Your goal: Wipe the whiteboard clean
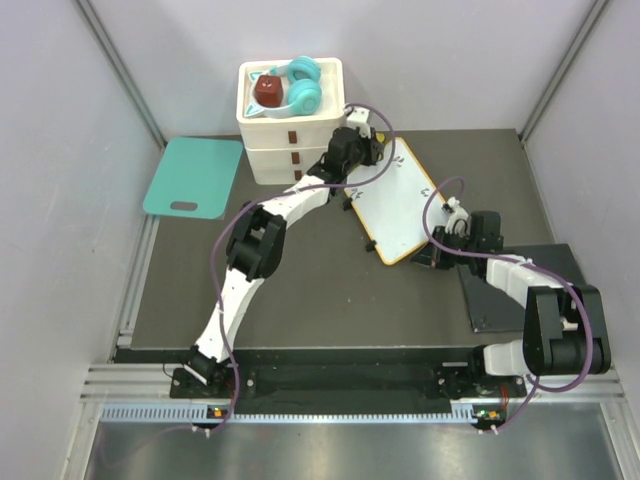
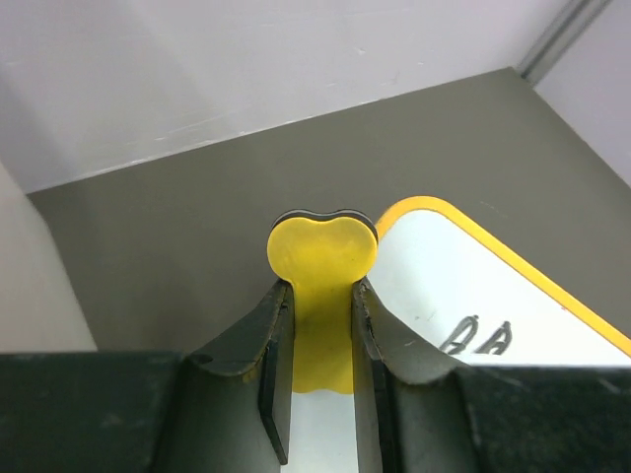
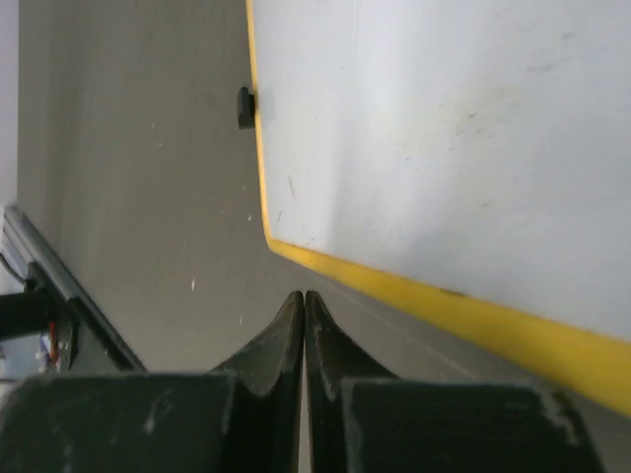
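The whiteboard (image 1: pixel 400 210) lies tilted mid-table, white with an orange-yellow rim. Black scribbles (image 2: pixel 478 338) remain near its far end. My left gripper (image 1: pixel 385 150) is over the board's far corner, shut on a flat yellow eraser (image 2: pixel 320 254) that sticks out past the fingertips; in the left wrist view the gripper (image 2: pixel 320 296) pinches it over the whiteboard (image 2: pixel 463 286). My right gripper (image 1: pixel 420 262) sits at the board's near right edge. Seen from the right wrist, the gripper (image 3: pixel 304 298) is shut on nothing, just off the yellow rim of the whiteboard (image 3: pixel 444 128).
A teal board with a handle slot (image 1: pixel 195 177) lies at the back left. A white drawer stack (image 1: pixel 290 125) holding teal headphones and a red object stands behind the left gripper. A dark grey pad (image 1: pixel 520 290) lies under the right arm. Walls enclose three sides.
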You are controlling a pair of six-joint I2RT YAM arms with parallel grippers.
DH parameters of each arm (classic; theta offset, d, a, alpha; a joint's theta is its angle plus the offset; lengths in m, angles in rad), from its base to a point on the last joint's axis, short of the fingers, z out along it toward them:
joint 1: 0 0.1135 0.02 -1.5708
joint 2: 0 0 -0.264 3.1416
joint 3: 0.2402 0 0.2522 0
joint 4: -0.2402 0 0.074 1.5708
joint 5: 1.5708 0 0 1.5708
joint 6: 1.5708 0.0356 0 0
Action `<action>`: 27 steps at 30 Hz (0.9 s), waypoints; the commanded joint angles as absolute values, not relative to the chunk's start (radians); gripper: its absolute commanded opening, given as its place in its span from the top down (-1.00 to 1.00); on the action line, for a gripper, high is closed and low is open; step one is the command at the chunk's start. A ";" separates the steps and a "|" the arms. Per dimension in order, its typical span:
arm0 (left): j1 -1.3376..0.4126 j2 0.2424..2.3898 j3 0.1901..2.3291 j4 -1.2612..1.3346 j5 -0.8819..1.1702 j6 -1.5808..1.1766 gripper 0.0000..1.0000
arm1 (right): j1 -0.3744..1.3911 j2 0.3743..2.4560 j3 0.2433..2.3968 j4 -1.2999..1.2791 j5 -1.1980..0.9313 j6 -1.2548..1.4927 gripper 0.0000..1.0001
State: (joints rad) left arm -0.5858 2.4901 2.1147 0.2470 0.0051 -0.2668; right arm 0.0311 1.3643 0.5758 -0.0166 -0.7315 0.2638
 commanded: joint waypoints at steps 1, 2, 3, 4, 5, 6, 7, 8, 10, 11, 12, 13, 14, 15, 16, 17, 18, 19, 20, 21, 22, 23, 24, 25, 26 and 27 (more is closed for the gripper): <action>-0.603 2.482 2.120 0.371 0.149 -0.293 1.00 | 0.069 1.379 0.555 -0.107 -0.792 0.258 1.00; -0.603 2.485 2.123 0.386 0.190 -0.307 1.00 | 0.069 1.378 0.555 -0.107 -0.792 0.256 1.00; -0.603 2.491 2.128 0.408 0.211 -0.327 1.00 | 0.071 1.379 0.555 -0.109 -0.792 0.256 1.00; -0.604 2.496 2.138 0.417 0.228 -0.339 1.00 | 0.069 1.378 0.555 -0.109 -0.792 0.256 1.00; -0.604 2.502 2.141 0.425 0.270 -0.353 1.00 | 0.071 1.378 0.555 -0.107 -0.790 0.258 1.00; -0.604 2.502 2.140 0.452 0.288 -0.382 1.00 | 0.071 1.376 0.555 -0.109 -0.790 0.258 1.00; -0.604 2.503 2.135 0.462 0.307 -0.393 1.00 | 0.071 1.374 0.555 -0.109 -0.790 0.256 1.00; -0.606 2.500 2.134 0.466 0.320 -0.397 1.00 | 0.071 1.371 0.554 -0.107 -0.788 0.255 1.00; -0.610 2.491 2.109 0.477 0.328 -0.396 1.00 | 0.071 1.359 0.551 -0.104 -0.787 0.256 1.00; -0.612 2.473 2.094 0.486 0.327 -0.394 1.00 | 0.071 1.350 0.552 -0.104 -0.788 0.255 1.00; -0.612 2.462 2.077 0.494 0.325 -0.385 1.00 | 0.071 1.336 0.546 -0.101 -0.788 0.253 1.00; -0.611 2.447 2.033 0.518 0.322 -0.382 1.00 | 0.071 1.301 0.543 -0.097 -0.782 0.253 1.00; -0.611 2.415 2.010 0.529 0.316 -0.368 1.00 | 0.071 1.275 0.534 -0.095 -0.773 0.253 1.00; -0.612 2.396 1.987 0.541 0.311 -0.361 1.00 | 0.071 1.250 0.529 -0.098 -0.764 0.255 1.00; -0.611 2.381 1.947 0.552 0.307 -0.354 1.00 | 0.071 1.196 0.523 -0.101 -0.741 0.255 1.00; -0.611 2.349 1.931 0.554 0.302 -0.339 1.00 | 0.071 1.169 0.519 -0.112 -0.730 0.258 0.88; -0.611 2.333 1.918 0.555 0.301 -0.330 1.00 | 0.071 1.143 0.517 -0.115 -0.720 0.262 0.82; -0.611 2.320 1.895 0.555 0.302 -0.324 1.00 | 0.071 1.114 0.515 -0.120 -0.706 0.277 0.75; -0.611 2.294 1.884 0.555 0.301 -0.313 1.00 | 0.071 1.064 0.512 -0.120 -0.697 0.287 0.56; -0.611 2.281 1.866 0.560 0.301 -0.310 1.00 | 0.071 1.034 0.512 -0.129 -0.684 0.296 0.44; -0.611 2.269 1.856 0.561 0.299 -0.308 1.00 | 0.071 1.010 0.514 -0.136 -0.649 0.311 0.33; -0.611 2.249 1.849 0.566 0.299 -0.304 1.00 | 0.071 0.958 0.511 -0.144 -0.628 0.319 0.18; -0.611 2.238 1.839 0.566 0.302 -0.302 1.00 | 0.071 0.934 0.506 -0.152 -0.603 0.327 0.10; -0.611 2.229 1.836 0.563 0.305 -0.299 1.00 | 0.071 0.913 0.499 -0.150 -0.559 0.345 -0.04; -0.611 2.214 1.833 0.560 0.310 -0.293 1.00 | 0.071 0.863 0.473 -0.144 -0.540 0.356 -0.09; -0.611 2.203 1.821 0.558 0.311 -0.290 1.00 | 0.071 0.841 0.456 -0.131 -0.525 0.389 -0.10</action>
State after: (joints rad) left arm -0.6102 2.3257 1.8385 0.4938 0.2932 -0.3233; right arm 0.0654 0.9413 0.5091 -0.1421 -0.6373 0.3199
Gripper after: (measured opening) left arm 0.282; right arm 0.527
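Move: Out at the whiteboard's far left end, the left hand already holds the eraser; the leftover ink marks lie about 5 cm to its right, 2 cm back and 4 cm below, the board's middle some 10 cm back, 5 cm right and 8 cm below. The drawer box stands roughly 22 cm left and 8 cm farther out. From the shut right hand the board's middle is about 20 cm ahead, 7 cm left, slightly higher, the laptop 26 cm right and 2 cm back. Drawing the eraser back and right along the board, the left hand rises about 3 cm, turning some 20 degrees clockwise, then dips and lifts again while easing back and slightly left, grip kept. The right hand backs about 3 cm off the board's edge, then rises some 7 cm, tipping its fingers up and opening halfway. ##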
